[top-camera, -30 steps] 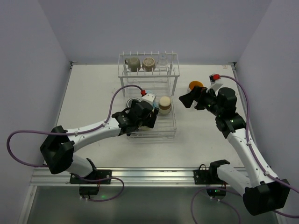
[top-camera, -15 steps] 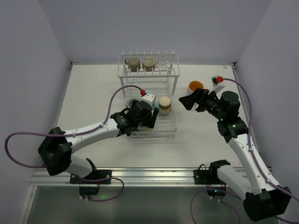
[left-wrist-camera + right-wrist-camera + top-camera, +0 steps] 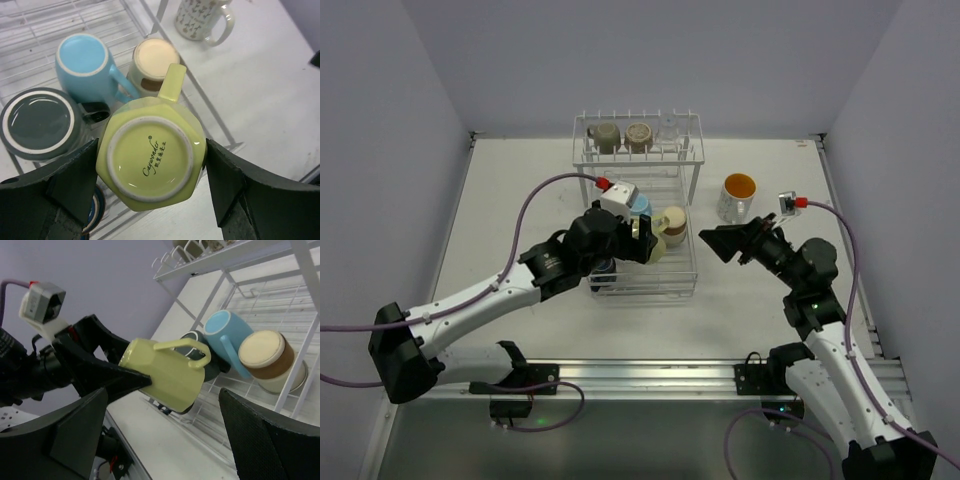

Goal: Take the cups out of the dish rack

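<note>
My left gripper (image 3: 645, 245) is shut on a pale yellow-green cup (image 3: 150, 157), held upside down above the lower basket of the white dish rack (image 3: 692, 268). Its fingers (image 3: 227, 180) press the cup's two sides. Below it in the basket sit a light blue cup (image 3: 84, 65), a tan cup (image 3: 152, 62) and a dark green cup (image 3: 37, 122). The upper shelf holds an olive cup (image 3: 605, 136), a brown cup (image 3: 638, 135) and a clear glass (image 3: 668, 130). My right gripper (image 3: 720, 243) stands open right of the rack, facing the lifted yellow-green cup (image 3: 165, 372).
A white cup with an orange inside (image 3: 738, 196) stands upright on the table right of the rack, behind my right gripper. The rack's upper shelf stands on thin wire legs (image 3: 300, 270) over the basket's far end.
My left gripper has closed on the yellow-green cup and lifted it up out of the basket. My right arm has drawn back toward the near side, away from the orange-lined cup.
</note>
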Tool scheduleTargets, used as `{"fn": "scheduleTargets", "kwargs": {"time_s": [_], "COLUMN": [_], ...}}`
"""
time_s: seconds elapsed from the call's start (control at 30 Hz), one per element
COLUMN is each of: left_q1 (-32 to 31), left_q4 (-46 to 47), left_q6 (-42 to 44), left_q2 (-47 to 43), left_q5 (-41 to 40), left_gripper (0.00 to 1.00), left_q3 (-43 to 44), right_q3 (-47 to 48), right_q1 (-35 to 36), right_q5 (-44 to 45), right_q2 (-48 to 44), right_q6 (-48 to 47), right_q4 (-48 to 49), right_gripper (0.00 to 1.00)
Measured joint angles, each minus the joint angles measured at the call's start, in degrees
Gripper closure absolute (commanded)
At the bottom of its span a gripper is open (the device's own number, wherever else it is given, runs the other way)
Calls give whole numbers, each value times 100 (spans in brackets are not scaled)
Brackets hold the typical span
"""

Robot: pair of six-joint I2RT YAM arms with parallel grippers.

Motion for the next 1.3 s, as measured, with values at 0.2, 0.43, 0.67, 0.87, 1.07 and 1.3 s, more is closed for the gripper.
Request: {"fn": "scheduleTargets", "kwargs": {"time_s": [0.2, 0.43, 0.67, 0.87, 1.07, 1.3], "left_q1": [0, 0, 0, 0, 0, 0], "left_q4": [649, 1668, 2194, 2673, 3338, 3786], "left_q6": [-431, -999, -1388, -1727, -2124, -2487], "left_q2": [-319, -494, -511, -511, -522, -756], "left_q5": [579, 1248, 1661, 1941, 2175, 2251], "left_gripper": [84, 84, 84, 85, 79, 24], "left_q3": [4, -76, -350, -715, -1091, -1213], "right_q3": [-1091, -1484, -1482, -1453, -1421, -1349], "right_q1": [81, 321, 573, 699, 946, 1217], "right_q5": [-448, -879, -1119, -1121, -1091, -920], "right_q2": [-278, -151, -118, 273, 761, 782], "right_q6": [682, 1231, 1445, 1711, 2041, 2192], "right_q4": [1198, 2120, 2855, 3615, 4400, 5014], "right_gripper": [14, 16, 22, 30, 41, 97]}}
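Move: The left hand already grips the green cup by its base end, the cup's middle 2 cm ahead, 2 cm right and just below. The open right gripper waits some 16 cm to the right, 2 cm back and 7 cm higher. From the right hand, that cup is about 14 cm left, 4 cm ahead and 8 cm down; the cream cup lies 10 cm ahead, 8 cm left, and the white mug 12 cm ahead, 5 cm right, both over 20 cm below. Keeping its grip, the left hand lifts the green cup about 11 cm while easing back and to the right, rolling right side up some 45 degrees and swinging clockwise to bring the mouth round to the right gripper. The right hand draws back about 8 cm and 6 cm left to meet the cup, dipping 4 cm before rising past its starting height, turns counter-clockwise, and late on closes nearly shut to pinch the cup wall at the rim, one finger inside the mouth. ##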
